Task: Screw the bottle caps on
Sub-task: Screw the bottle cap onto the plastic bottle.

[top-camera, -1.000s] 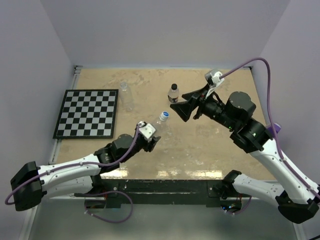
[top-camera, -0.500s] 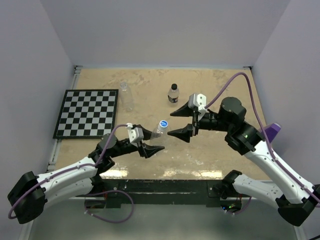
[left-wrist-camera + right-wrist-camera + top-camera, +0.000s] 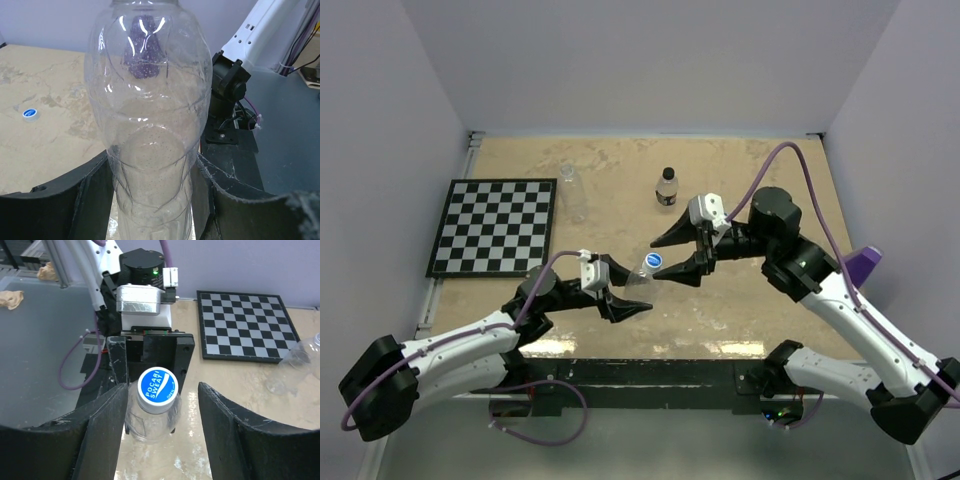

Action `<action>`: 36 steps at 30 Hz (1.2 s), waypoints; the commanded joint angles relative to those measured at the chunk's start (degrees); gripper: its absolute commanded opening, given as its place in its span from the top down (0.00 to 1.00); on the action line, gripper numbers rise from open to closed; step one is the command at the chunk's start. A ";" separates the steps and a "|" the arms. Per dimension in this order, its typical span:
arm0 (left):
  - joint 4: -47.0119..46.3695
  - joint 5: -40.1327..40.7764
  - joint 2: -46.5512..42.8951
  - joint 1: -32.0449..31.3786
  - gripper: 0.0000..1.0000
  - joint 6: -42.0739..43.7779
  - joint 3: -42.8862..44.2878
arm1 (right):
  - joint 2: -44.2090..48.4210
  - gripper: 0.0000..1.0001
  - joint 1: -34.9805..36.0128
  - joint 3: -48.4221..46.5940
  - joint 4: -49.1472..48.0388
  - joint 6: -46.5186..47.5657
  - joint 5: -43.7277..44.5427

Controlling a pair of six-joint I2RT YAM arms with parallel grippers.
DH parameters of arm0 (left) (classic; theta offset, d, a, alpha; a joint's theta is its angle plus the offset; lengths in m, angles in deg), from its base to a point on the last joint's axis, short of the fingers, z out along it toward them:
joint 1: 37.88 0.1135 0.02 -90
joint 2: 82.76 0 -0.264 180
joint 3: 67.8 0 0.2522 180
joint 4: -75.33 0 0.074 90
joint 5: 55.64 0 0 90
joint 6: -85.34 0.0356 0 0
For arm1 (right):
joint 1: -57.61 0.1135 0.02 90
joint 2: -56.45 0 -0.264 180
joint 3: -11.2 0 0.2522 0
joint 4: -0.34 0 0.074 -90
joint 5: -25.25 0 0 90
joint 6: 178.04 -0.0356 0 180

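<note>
My left gripper (image 3: pixel 627 287) is shut on the body of a clear bottle (image 3: pixel 640 278) and holds it tilted above the table, neck toward the right arm. In the left wrist view the bottle (image 3: pixel 150 125) fills the space between the fingers (image 3: pixel 75 200). A blue cap (image 3: pixel 158 385) sits on its neck. My right gripper (image 3: pixel 160 390) is open with one finger on each side of that cap (image 3: pixel 654 261), neither pressing it. A second bottle (image 3: pixel 666 187) with a black cap stands behind. A third clear bottle (image 3: pixel 572 190) stands uncapped, and a loose blue cap (image 3: pixel 30 114) lies on the table.
A checkerboard mat (image 3: pixel 495 227) lies at the left of the table. A purple object (image 3: pixel 868 262) sits by the right arm at the table's right edge. Walls close in the table on three sides.
The right gripper swung down from beside the black-capped bottle to the held bottle's blue cap, and its jaws narrowed. The left arm lifted the bottle and shifted it right.
</note>
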 commanded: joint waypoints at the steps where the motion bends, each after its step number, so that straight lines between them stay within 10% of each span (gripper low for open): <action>1: -3.73 -2.50 0.68 0.41 1.00 0.69 2.50 | -0.31 0.39 -0.22 -3.39 -0.92 0.28 -5.43; 13: -2.67 -3.02 0.86 0.41 1.00 1.39 3.73 | -1.28 0.50 -0.22 -3.39 -0.83 -0.25 -6.22; 23: 0.22 -0.84 -0.81 0.41 1.00 2.70 4.79 | -1.98 0.93 -0.22 -3.04 -1.27 -1.92 -3.76; 36: 20.27 36.57 -0.81 -6.52 1.00 15.36 17.88 | -4.35 1.00 -0.14 0.03 -4.51 -15.17 20.12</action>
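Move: The blue cap sits on the bottle's mouth right between the right gripper's open fingers, about 1 cm back and 1 cm left of that hand point, level with it. The black-capped bottle stands some 35 cm ahead of the right hand, 3 cm to its right and 27 cm lower; the uncapped bottle about 31 cm ahead, 25 cm left and 26 cm lower. From the left hand, holding the bottle, the cap lies 12 cm above and 3 cm right. Ease the right gripper back about 1 cm to centre on the blue cap and close its fingers until they pinch the cap's sides. Keep the left grip on the bottle, then carry both hands forward together about 5 cm, turning the right some 15 degrees clockwise and the left nearly 20 counter-clockwise, so the cap is twisted against the bottle. ##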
